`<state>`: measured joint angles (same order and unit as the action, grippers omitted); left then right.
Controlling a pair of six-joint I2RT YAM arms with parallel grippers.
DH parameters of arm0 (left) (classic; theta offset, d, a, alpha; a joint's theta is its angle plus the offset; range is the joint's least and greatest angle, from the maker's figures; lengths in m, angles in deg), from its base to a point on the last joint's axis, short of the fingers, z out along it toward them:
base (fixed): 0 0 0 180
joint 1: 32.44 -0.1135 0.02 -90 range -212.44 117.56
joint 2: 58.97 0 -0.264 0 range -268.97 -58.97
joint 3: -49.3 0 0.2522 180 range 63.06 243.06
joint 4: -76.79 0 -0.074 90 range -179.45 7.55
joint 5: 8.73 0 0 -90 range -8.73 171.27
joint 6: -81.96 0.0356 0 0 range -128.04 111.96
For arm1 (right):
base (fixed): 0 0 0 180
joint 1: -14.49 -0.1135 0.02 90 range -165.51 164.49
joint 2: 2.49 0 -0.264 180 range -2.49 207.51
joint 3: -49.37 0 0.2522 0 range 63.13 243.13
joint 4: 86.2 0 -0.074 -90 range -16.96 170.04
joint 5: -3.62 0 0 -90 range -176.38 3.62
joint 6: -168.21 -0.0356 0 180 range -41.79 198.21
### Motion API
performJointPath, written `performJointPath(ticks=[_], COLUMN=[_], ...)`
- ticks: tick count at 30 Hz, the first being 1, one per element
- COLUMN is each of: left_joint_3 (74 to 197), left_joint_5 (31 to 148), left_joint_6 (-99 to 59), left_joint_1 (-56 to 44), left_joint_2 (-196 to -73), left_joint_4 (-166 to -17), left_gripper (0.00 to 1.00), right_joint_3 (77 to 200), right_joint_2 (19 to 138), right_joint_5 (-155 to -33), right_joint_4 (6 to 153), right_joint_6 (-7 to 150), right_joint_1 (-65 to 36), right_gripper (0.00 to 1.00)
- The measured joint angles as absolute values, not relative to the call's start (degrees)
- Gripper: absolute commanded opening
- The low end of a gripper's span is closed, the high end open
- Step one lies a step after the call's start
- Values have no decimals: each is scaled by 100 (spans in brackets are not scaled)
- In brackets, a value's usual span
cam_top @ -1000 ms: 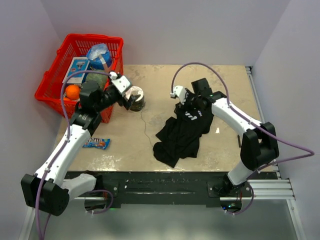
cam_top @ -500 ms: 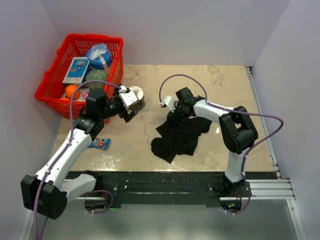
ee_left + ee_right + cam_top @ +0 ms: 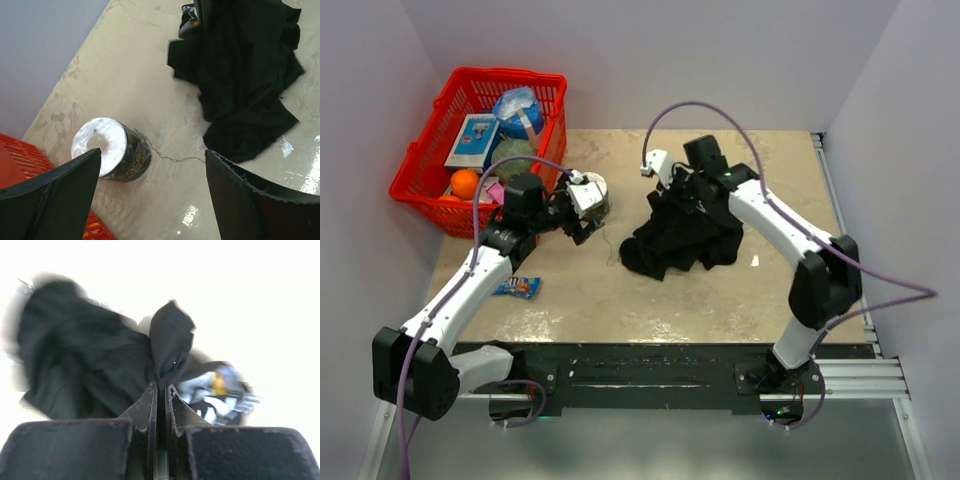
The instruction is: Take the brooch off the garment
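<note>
The garment [image 3: 680, 238] is a black T-shirt bunched in a heap at mid-table, also seen in the left wrist view [image 3: 240, 65]. My right gripper [image 3: 682, 193] is shut on a raised fold of its fabric [image 3: 167, 340], the jaws [image 3: 161, 387] pinched together. Just right of the fold is a blurred white, blue and yellow patch [image 3: 220, 385]; I cannot tell whether it is the brooch. My left gripper [image 3: 582, 212] stands open [image 3: 152, 165] over bare table, beside a black roll with a white end [image 3: 112, 155], well left of the garment.
A red basket [image 3: 425, 185] holding an orange, a box and a blue bag stands at the back left. A snack packet [image 3: 513, 288] lies near the left arm. A thin thread [image 3: 170, 157] runs from the roll [image 3: 592, 195] toward the garment. A white scrap [image 3: 753, 261] lies right of the heap.
My right gripper has shut on a fold of the garment and pulled it up and back, bunching the shirt. The left gripper has shifted slightly toward the front and stayed open.
</note>
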<state>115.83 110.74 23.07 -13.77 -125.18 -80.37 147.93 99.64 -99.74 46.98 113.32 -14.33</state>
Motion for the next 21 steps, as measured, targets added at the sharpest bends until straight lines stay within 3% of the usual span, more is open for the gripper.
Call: performJointPath(ticks=[4, 5, 6, 8, 9, 13, 17, 21], left_joint_3=[11599, 11599, 11601, 11601, 11601, 11610, 11610, 11610], left_joint_5=[11166, 11193, 11208, 11241, 11249, 11260, 11247, 11232], left_joint_6=[2259, 2257, 2257, 2262, 2264, 2321, 2371, 2312], left_joint_1=[-1315, -1296, -1285, -1270, -1263, -1250, -1250, -1250], left_joint_2=[-12726, -12776, -12811, -12879, -12912, -13019, -13111, -13139], left_joint_4=[-8080, -8091, -8098, -8096, -8082, -8026, -7921, -7859], left_gripper=[88, 88, 88, 88, 88, 88, 87, 86], right_joint_3=[14965, 14804, 14631, 13899, 13479, 12283, 12572, 12786], right_joint_2=[8829, 8425, 8137, 7420, 7133, 6902, 7907, 8012], right_joint_5=[-10442, -10549, -10588, -10597, -10586, -10577, -10678, -10881], right_joint_4=[4602, 4711, 4768, 5017, 5072, 5035, 4637, 4663], right_joint_6=[11586, 11677, 11734, 11931, 12016, 12008, 11745, 11592], right_joint_1=[-1433, -1433, -1433, -1433, -1406, -797, 244, 25], right_gripper=[0, 5, 11, 33, 52, 59, 63, 63])
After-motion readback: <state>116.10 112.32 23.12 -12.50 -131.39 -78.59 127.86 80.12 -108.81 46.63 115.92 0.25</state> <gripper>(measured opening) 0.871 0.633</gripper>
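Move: The right hand already pinches a lifted edge of the garment. The middle of the garment's dark bulk lies about 8 cm back of that hand, 1 cm to its right and 10 cm below. The brooch hangs on the printed side, roughly 3 cm ahead, level sideways and 6 cm below; the paper roll stands some 21 cm left, level with the hand, 7 cm below. From the open left hand, the garment's middle is around 4 cm back, 21 cm right and 19 cm below. Up fast by about 13 cm goes the right hand, flinging the pinched garment edge and drawing back towards the robot as the fingers tip upward; near the top the fingers open and let go. It then swings right and down to roughly its starting height, ending by the garment's right side, fingers open. The left hand, staying open, sinks some 4 cm beside the paper roll. ##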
